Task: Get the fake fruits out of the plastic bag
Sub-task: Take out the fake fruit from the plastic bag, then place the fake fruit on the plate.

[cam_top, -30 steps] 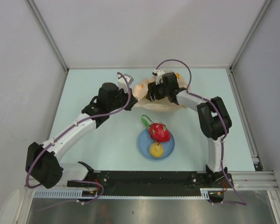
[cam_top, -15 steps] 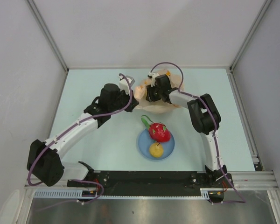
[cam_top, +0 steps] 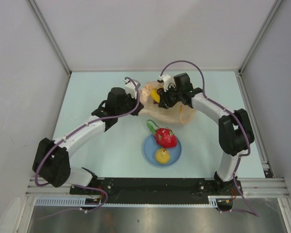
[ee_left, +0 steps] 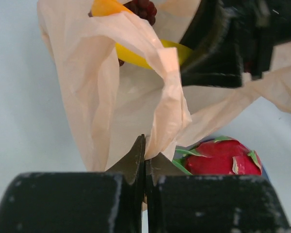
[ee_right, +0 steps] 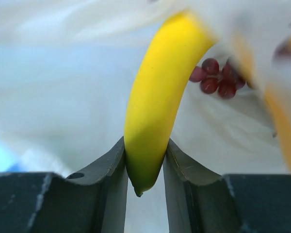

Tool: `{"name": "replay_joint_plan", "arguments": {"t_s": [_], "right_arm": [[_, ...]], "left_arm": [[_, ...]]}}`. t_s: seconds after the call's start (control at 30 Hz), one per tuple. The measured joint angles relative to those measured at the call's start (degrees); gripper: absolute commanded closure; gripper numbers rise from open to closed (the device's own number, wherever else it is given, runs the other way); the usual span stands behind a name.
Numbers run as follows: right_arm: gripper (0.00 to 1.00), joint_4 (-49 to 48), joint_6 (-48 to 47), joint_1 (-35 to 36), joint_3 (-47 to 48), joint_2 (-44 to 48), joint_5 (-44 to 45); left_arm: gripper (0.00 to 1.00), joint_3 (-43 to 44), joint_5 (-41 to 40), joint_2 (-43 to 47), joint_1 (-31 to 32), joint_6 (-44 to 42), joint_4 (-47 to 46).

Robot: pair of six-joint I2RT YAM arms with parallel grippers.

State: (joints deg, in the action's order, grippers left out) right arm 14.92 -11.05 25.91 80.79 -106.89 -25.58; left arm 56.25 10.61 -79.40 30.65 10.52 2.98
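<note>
The peach-orange plastic bag [cam_top: 167, 110] lies at the back middle of the table. My left gripper [ee_left: 145, 162] is shut on a fold of the bag [ee_left: 136, 92] at its left edge [cam_top: 141, 93]. My right gripper [ee_right: 144, 165] is shut on the yellow banana [ee_right: 157, 92] at the bag's mouth; the banana shows in the top view [cam_top: 156, 95]. The dark purple grapes [ee_right: 216, 77] lie inside the bag behind it. The red dragon fruit [cam_top: 165, 137] and the yellowish pear-like fruit [cam_top: 161, 155] sit on the blue plate [cam_top: 177, 154].
The blue plate lies in front of the bag, between the two arms. Grey walls stand at the left, back and right of the table. A black rail [cam_top: 155, 185] with the arm bases runs along the near edge.
My right gripper has risen a little at the bag's mouth with the banana in it, so the banana now shows. My left gripper has stayed nearly still, holding the bag.
</note>
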Motion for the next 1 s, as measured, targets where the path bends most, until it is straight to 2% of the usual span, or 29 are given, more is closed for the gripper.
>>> {"name": "replay_joint_plan", "arguments": {"t_s": [0.2, 0.37, 0.5, 0.73, 1.0], "right_arm": [[0.83, 12.2, -14.6, -0.3, -2.0, 6.8, -1.9], [0.82, 22.6, -24.0, -4.3, -5.7, 11.1, -3.3], [0.81, 29.9, -30.2, -5.5, -6.9, 18.1, -4.2], [0.8, 37.6, -37.3, 3.3, -7.3, 33.3, -5.2], [0.81, 43.5, -38.0, 12.2, -11.8, 37.3, -3.0]], "left_arm": [[1.0, -0.1, 0.0, -0.1, -0.1, 0.0, -2.7], [1.0, -0.9, -0.1, -0.1, -0.1, 0.0, -3.2], [1.0, -1.1, -1.0, -0.2, -0.1, 0.0, -3.3], [1.0, 1.2, -1.4, -2.1, -0.1, 0.0, -3.8], [1.0, 1.4, -0.8, 1.0, -0.1, -0.4, -3.1]]}}
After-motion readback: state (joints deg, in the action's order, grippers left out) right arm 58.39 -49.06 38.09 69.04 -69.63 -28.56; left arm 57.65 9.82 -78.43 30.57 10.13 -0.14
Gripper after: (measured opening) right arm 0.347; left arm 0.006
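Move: Behind the right hand, which already grips the banana in the bag's mouth, the blue plate lies about 25 cm back, level sideways and some 10 cm lower. On it the dragon fruit is about 17 cm back and 1 cm right of the hand, the pear about 28 cm back, straight behind. Grapes lie in the bag roughly 3 cm ahead and 4 cm left. From the left hand, the plate is about 18 cm back, 13 cm right. Drawing the banana out of the bag, the right hand sweeps back about 23 cm towards the plate, swinging first to the right, then slightly left again, and rising about 9 cm before starting to sink. It turns some 40 degrees counter-clockwise and keeps its pinch on the banana's end, while the left fingers still hold the bag's edge and lift it about 3 cm. ##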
